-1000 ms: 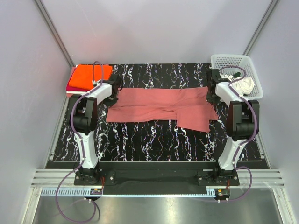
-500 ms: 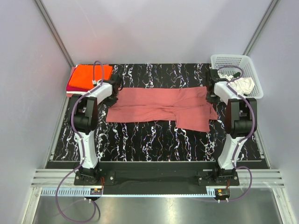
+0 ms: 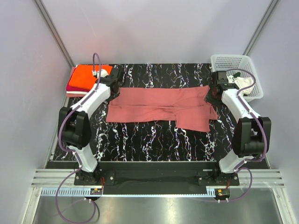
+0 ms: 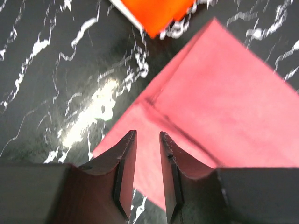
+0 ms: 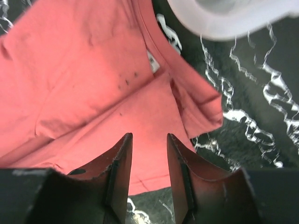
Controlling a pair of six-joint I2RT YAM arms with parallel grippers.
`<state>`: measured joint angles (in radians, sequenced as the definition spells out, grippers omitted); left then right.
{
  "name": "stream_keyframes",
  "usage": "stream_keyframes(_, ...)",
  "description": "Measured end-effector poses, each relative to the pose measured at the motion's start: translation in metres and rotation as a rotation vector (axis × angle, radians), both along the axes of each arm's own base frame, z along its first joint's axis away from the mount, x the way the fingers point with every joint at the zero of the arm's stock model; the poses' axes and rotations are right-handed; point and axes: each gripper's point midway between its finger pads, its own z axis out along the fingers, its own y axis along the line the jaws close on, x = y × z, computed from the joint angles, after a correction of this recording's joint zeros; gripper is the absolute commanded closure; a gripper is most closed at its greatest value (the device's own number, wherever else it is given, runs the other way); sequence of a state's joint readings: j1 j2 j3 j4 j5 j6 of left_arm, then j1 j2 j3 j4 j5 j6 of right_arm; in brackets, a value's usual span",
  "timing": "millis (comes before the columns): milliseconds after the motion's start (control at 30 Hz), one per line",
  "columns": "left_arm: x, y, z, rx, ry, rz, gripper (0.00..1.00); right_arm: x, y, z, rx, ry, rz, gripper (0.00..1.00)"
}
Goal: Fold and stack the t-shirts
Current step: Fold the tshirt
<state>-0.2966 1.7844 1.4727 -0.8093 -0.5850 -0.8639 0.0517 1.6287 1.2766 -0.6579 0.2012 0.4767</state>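
A dusty rose-red t-shirt (image 3: pixel 159 105) lies spread flat across the black marbled table, also seen as the t-shirt (image 4: pixel 224 98) and the t-shirt (image 5: pixel 88 70) in the wrist views. My left gripper (image 3: pixel 116 77) hovers over its far left corner. In the left wrist view the gripper (image 4: pixel 147 136) is open, with only cloth below the gap. My right gripper (image 3: pixel 215 91) hangs over the shirt's far right end; in the right wrist view the gripper (image 5: pixel 148 137) is open and holds nothing. A folded orange t-shirt (image 3: pixel 88 74) lies on a magenta one (image 3: pixel 74 87) at the far left.
A white mesh basket (image 3: pixel 229 59) stands at the far right corner with a white printed t-shirt (image 3: pixel 244 84) inside; the basket rim (image 5: pixel 233 21) shows in the right wrist view. The orange t-shirt's corner (image 4: pixel 156 11) lies just past the red shirt's corner. Grey walls close in both sides.
Both grippers have opened and let go of the red shirt's far corners. Both arms have lifted off the cloth and stretched out. The shirt lies as before.
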Motion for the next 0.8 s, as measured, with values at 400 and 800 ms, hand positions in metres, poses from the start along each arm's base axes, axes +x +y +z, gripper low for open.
stream_keyframes(400, -0.021, -0.005, -0.084, 0.001, 0.214, -0.017, 0.7, -0.04, -0.026, -0.047, 0.126, 0.123, -0.211, 0.55)
stream_keyframes(800, -0.035, -0.001, -0.106, 0.019, 0.278, -0.015, 0.7, -0.053, -0.034, -0.067, 0.136, 0.141, -0.294, 0.53)
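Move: The left hand goes for the shirt's near-left corner, about 9 cm back, 3 cm to its left and 11 cm below; the folded shirt stack lies some 17 cm ahead and 15 cm left of that hand, roughly 8 cm lower. For the right hand, the loose sleeve fabric is about 4 cm back, 5 cm right and 9 cm below, the shirt's near-right corner about 13 cm back and 1 cm right, and the white basket some 17 cm ahead, 18 cm right. Downwards about 10 cm and a little back, the left hand sinks towards the near-left strip of the shirt, its fingers tipping some 15 degrees steeper, then creeps back just over the cloth. The right hand comes down and back towards the loose sleeve fabric, veering right and turning clockwise as it goes. Both grippers stay partly open; contact can't be made out. ##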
